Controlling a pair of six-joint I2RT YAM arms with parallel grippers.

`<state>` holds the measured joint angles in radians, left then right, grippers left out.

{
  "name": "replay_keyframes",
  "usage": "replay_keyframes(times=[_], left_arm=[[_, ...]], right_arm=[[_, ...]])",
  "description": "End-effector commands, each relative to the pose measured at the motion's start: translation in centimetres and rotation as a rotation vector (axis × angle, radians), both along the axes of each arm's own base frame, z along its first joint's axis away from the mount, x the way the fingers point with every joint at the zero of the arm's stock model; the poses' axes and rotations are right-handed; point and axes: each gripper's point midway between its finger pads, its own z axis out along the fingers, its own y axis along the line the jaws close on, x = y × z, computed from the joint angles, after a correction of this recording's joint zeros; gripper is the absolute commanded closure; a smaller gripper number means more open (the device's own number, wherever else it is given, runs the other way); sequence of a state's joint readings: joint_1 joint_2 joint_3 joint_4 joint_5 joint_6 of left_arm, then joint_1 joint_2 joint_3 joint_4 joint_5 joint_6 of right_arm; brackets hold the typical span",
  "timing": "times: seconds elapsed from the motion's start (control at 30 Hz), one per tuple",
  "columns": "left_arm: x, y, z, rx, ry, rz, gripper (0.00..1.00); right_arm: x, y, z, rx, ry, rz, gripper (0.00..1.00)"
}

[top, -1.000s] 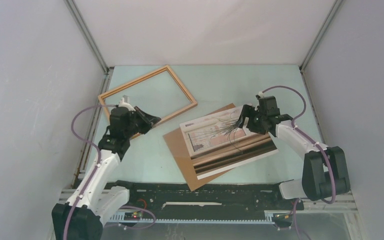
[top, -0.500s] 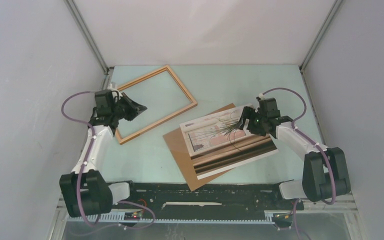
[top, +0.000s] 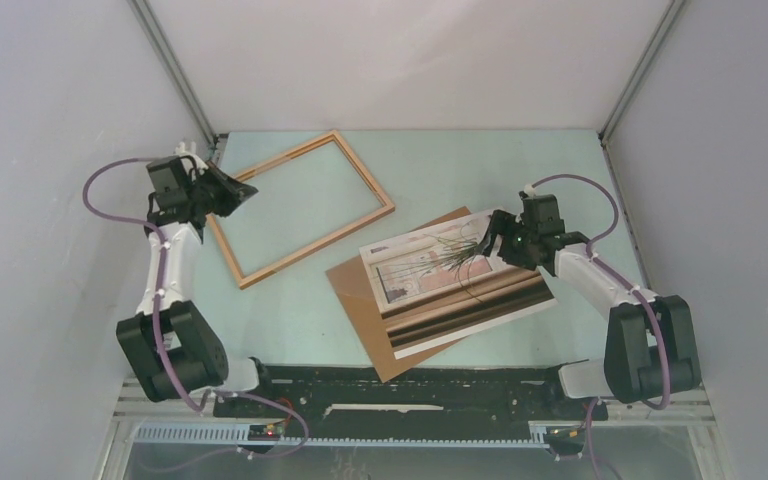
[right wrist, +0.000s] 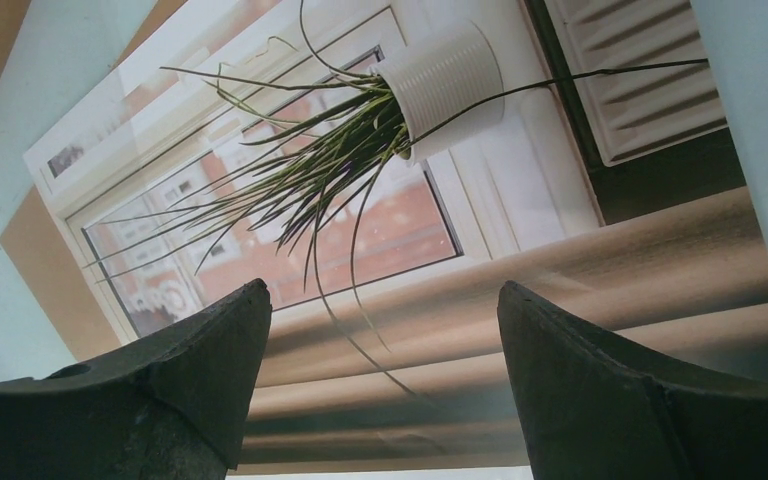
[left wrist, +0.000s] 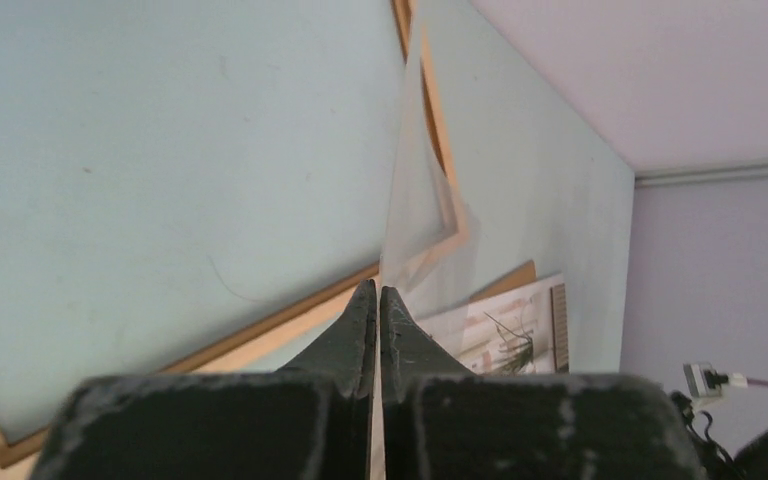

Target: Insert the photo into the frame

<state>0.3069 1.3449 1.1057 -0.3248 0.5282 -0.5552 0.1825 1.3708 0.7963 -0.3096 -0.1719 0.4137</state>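
Observation:
The light wooden frame (top: 320,245) lies flat at the back left, also seen as frame (left wrist: 260,325). My left gripper (top: 248,190) hovers at its left corner, shut on the edge of a thin clear sheet (left wrist: 420,200) that runs away from the left gripper (left wrist: 379,288) over the frame. The photo (top: 460,290) with a potted plant and brown stripes lies face up on a brown backing board (top: 355,290) at centre right. My right gripper (top: 490,238) stands open just above the photo (right wrist: 440,230), and the right gripper (right wrist: 385,290) holds nothing.
The table's left wall rail (top: 195,110) is close behind the left arm. The backing board (right wrist: 50,270) sticks out past the photo on its left and near sides. Bare pale green table (top: 290,310) lies between the frame and the arm bases.
The left arm has swung back and to the left, from the frame's near edge to its left corner, jaws still shut. The right gripper has barely shifted over the photo.

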Motion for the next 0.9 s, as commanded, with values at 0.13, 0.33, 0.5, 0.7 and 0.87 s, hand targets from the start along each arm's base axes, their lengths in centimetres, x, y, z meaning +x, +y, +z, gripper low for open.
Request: replay_keyframes(times=[0.13,0.33,0.5,0.7,0.87], left_arm=[[3.6,6.8,0.3,-0.035,-0.062,0.106,1.0],[5.3,9.0,-0.9,-0.114,-0.076,0.183,1.0],[5.8,10.7,-2.7,-0.207,-0.108,0.286,1.0],[5.6,13.3,-3.3,-0.234,-0.151,0.415,1.0],[4.9,13.8,-4.2,-0.254,-0.156,0.489,1.0]], right_arm=[[0.7,-0.2,0.2,0.004,-0.029,-0.015,0.1],[0.9,-0.1,-0.3,0.002,-0.017,-0.015,0.1],[1.0,-0.2,-0.7,-0.003,-0.012,-0.017,0.1],[1.0,0.0,-1.3,-0.007,0.009,-0.014,0.1],[1.2,0.3,-1.9,-0.013,0.025,-0.007,0.1]])
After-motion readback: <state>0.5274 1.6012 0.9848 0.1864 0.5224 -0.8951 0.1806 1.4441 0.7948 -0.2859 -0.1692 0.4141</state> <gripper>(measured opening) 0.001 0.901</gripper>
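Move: The left hand, fingers shut, is about 22 cm above the table, over the frame's opening. The frame's left short side lies some 11 cm to its left and 4 cm farther out; the frame's middle is about 13 cm ahead and 5 cm right. The photo is roughly 41 cm right and 9 cm nearer. From the right hand, that left side is about 63 cm left and 11 cm ahead; the photo's middle is 11 cm left, 2 cm back, 7 cm below. Still pinching what looks like a thin clear sheet, the left hand carries on to the left, about 11 cm, going some 5 cm forward and 5 cm down as well, until it hangs over the frame's left short side. The wrist turns about 20 degrees counter-clockwise and its left side dips. The right hand, still open, sinks about 2 cm towards the photo. ##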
